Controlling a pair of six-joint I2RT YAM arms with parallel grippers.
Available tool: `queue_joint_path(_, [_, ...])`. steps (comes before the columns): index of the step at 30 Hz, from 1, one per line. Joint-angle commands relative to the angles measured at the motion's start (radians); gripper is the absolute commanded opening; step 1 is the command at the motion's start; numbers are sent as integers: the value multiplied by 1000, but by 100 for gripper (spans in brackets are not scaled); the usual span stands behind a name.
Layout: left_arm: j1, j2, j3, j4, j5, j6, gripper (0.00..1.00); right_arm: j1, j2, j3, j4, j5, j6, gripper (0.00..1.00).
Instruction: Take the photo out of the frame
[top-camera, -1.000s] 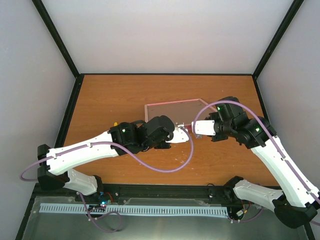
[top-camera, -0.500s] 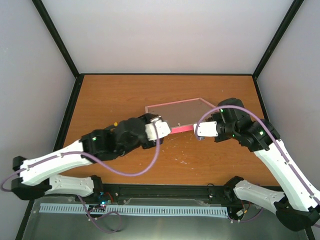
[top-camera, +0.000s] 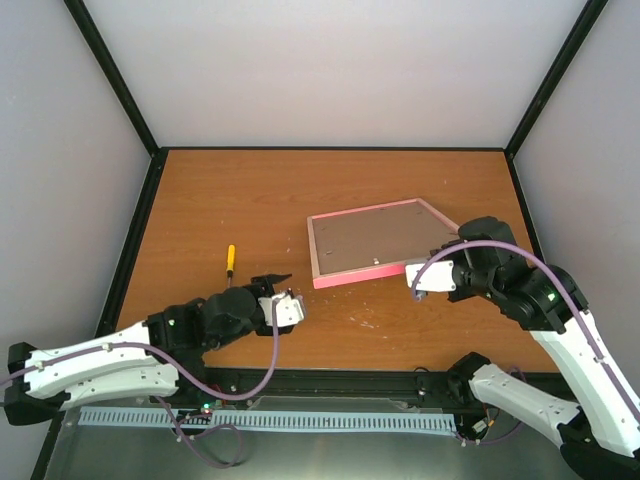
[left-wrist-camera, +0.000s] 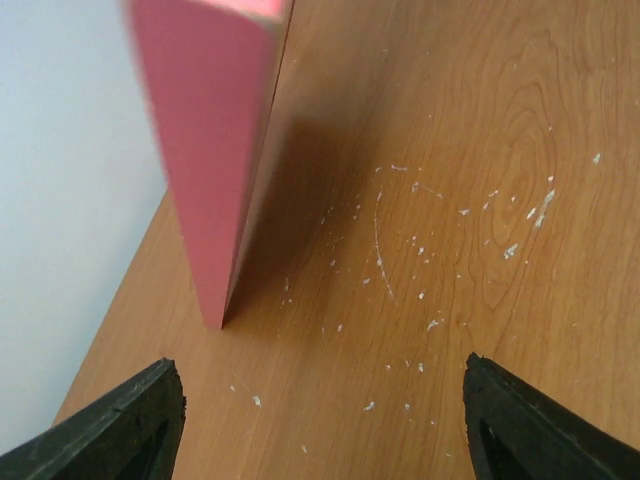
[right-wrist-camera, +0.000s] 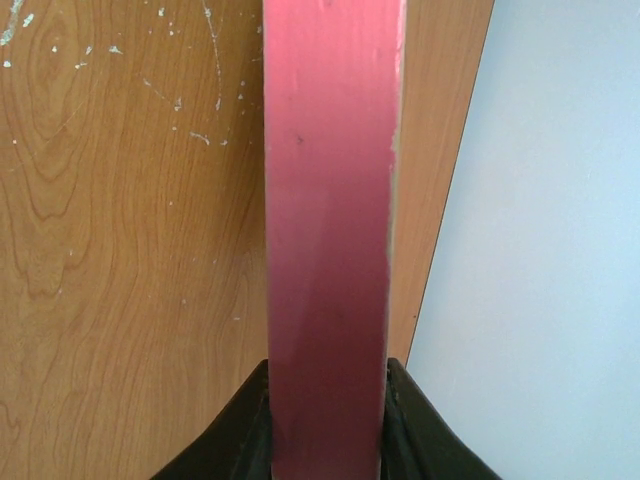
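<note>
The frame (top-camera: 375, 241) is a large rectangle with a thin pink border, its brown board facing up, right of the table's middle. It is tilted, and one lower corner touches the table in the left wrist view. My right gripper (top-camera: 418, 283) is shut on the frame's near right edge. In the right wrist view the pink edge (right-wrist-camera: 330, 200) runs straight up from between the fingers (right-wrist-camera: 232, 440). My left gripper (top-camera: 283, 290) is open and empty, well above the table and apart from the frame (left-wrist-camera: 215, 150). The photo is hidden.
A small yellow-handled tool (top-camera: 230, 258) lies on the table to the left of the frame, just beyond the left gripper. White flecks (left-wrist-camera: 420, 245) dot the wood between the grippers. Black posts and pale walls close in the table's sides and back.
My left gripper opened, let go of the frame's near edge and drew back toward the near left. The frame shifted to the right in the right gripper's hold.
</note>
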Motion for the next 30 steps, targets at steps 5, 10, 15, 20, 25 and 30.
queue_joint_path(5, [65,34,-138,486,67,163,74,-9,-49,14,-21,18,8,3])
queue_joint_path(10, [109,79,-167,620,133,198,67,-9,-73,-8,-29,0,16,3])
queue_joint_path(15, [167,124,-150,687,267,209,58,-10,-73,-11,-21,-12,39,3])
queue_joint_path(20, [215,176,-130,724,359,211,49,-9,-64,1,-11,-28,58,3])
queue_joint_path(25, [225,207,-117,748,399,215,45,-9,-61,-1,14,-23,67,3])
queue_joint_path(30, [232,228,-116,784,433,202,37,-9,-53,-5,27,-18,73,3])
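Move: Just off the frame's left side, the empty left hand has the stretch it goes for about 5 cm to its right, 3 cm ahead and 2 cm higher. The raised near-left corner lies some 5 cm right, 2 cm back and 3 cm up, and the screwdriver on the table about 17 cm left, 13 ahead, 22 below. From the right hand, which still grips the near side, that left side is roughly 20 cm left, level in reach, 3 cm lower. Swinging to the right and forward, the left hand dips about 2 cm, then comes back up and brings its open jaws around the frame's left side, one finger above and one below, some 7 cm in all. Its fingers tip up and turn right about 10 degrees each while closing to roughly half their gap. The right hand keeps its pinch on the near side and eases back about 1.5 cm. ##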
